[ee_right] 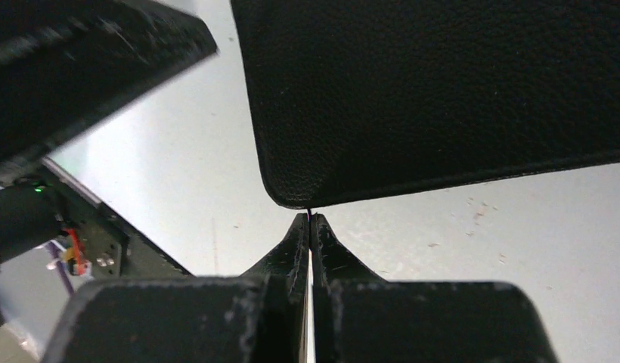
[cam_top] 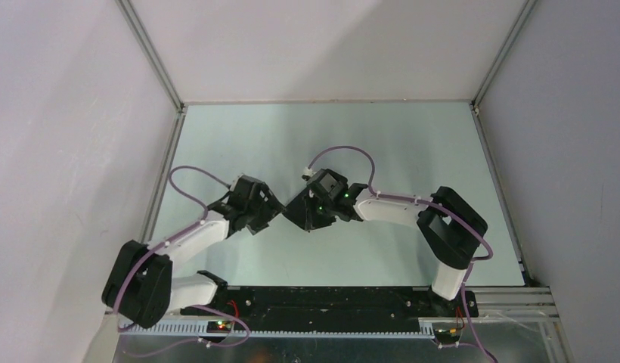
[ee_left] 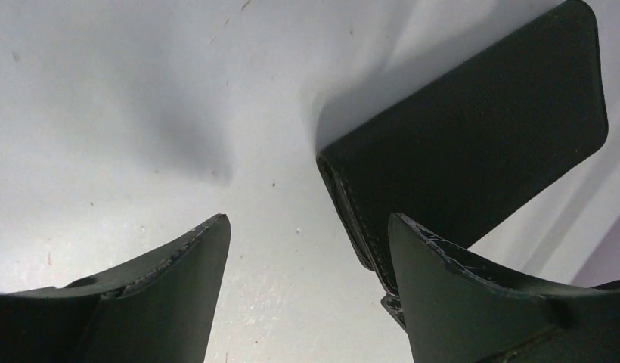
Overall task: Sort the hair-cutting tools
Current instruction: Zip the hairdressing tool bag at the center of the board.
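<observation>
None of the hair-cutting tools show in any view. A flat black pouch is held just over the pale table. My left gripper stands open at its near end, with bare table between the fingers, and the right finger overlaps the pouch's stitched edge. The same pouch fills the top of the right wrist view. There my right gripper is shut, its tips pinching the pouch's rounded corner. From above, both grippers meet at mid-table.
The table is a pale green sheet walled by white panels on three sides. A black rail carrying the arm bases runs along the near edge. The left arm's body crosses the top left of the right wrist view.
</observation>
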Action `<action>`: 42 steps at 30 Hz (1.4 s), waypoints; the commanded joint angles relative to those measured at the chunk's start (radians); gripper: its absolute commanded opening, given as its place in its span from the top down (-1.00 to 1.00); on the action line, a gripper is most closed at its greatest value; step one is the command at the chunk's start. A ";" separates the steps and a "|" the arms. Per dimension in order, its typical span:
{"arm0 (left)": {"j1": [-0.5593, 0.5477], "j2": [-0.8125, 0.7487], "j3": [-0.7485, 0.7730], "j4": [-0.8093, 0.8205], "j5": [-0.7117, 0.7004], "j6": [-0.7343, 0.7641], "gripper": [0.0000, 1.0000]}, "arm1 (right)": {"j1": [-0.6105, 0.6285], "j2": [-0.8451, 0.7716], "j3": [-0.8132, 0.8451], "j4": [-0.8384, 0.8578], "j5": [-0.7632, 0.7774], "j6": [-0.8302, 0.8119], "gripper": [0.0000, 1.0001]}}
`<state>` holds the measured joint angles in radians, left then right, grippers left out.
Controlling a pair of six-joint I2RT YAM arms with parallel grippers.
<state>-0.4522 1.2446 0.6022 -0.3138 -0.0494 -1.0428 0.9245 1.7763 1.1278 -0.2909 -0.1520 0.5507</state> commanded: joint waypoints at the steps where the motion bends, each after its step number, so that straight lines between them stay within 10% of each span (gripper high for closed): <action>1: -0.006 -0.051 -0.080 0.128 0.082 -0.108 -0.63 | 0.020 0.013 0.029 0.123 -0.036 0.088 1.00; 27: -0.074 0.176 -0.136 0.260 0.161 -0.205 0.69 | 0.027 0.034 0.034 0.004 0.057 0.055 1.00; 42: -0.074 0.261 -0.113 0.183 0.108 -0.178 0.85 | -0.143 -0.008 0.006 -0.188 0.152 0.001 1.00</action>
<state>-0.5251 1.4433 0.5205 0.0319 0.1818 -1.2785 0.8536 1.8214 1.1397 -0.3531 -0.1074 0.6018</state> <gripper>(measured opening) 0.191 0.009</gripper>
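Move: The near end of the bag, beside the zip corner, is what the open left gripper goes for, roughly 6 cm to its right, 2 cm back and 3 cm below. The bag's middle lies some 12 cm right and 6 cm ahead of that gripper, 3 cm lower. From the right hand, which already holds the zip pull, the bag's middle is about 8 cm forward, 3 cm right and 2 cm below. The left fingers close on the bag's near end and pinch it, after travelling about 7 cm right and some 2.5 cm down with a 15-degree roll, its left side sinking. The right hand, fingers still shut on the zip pull, eases left and down a couple of centimetres, then draws about 5 cm right and 3 cm forward along the zip edge. ##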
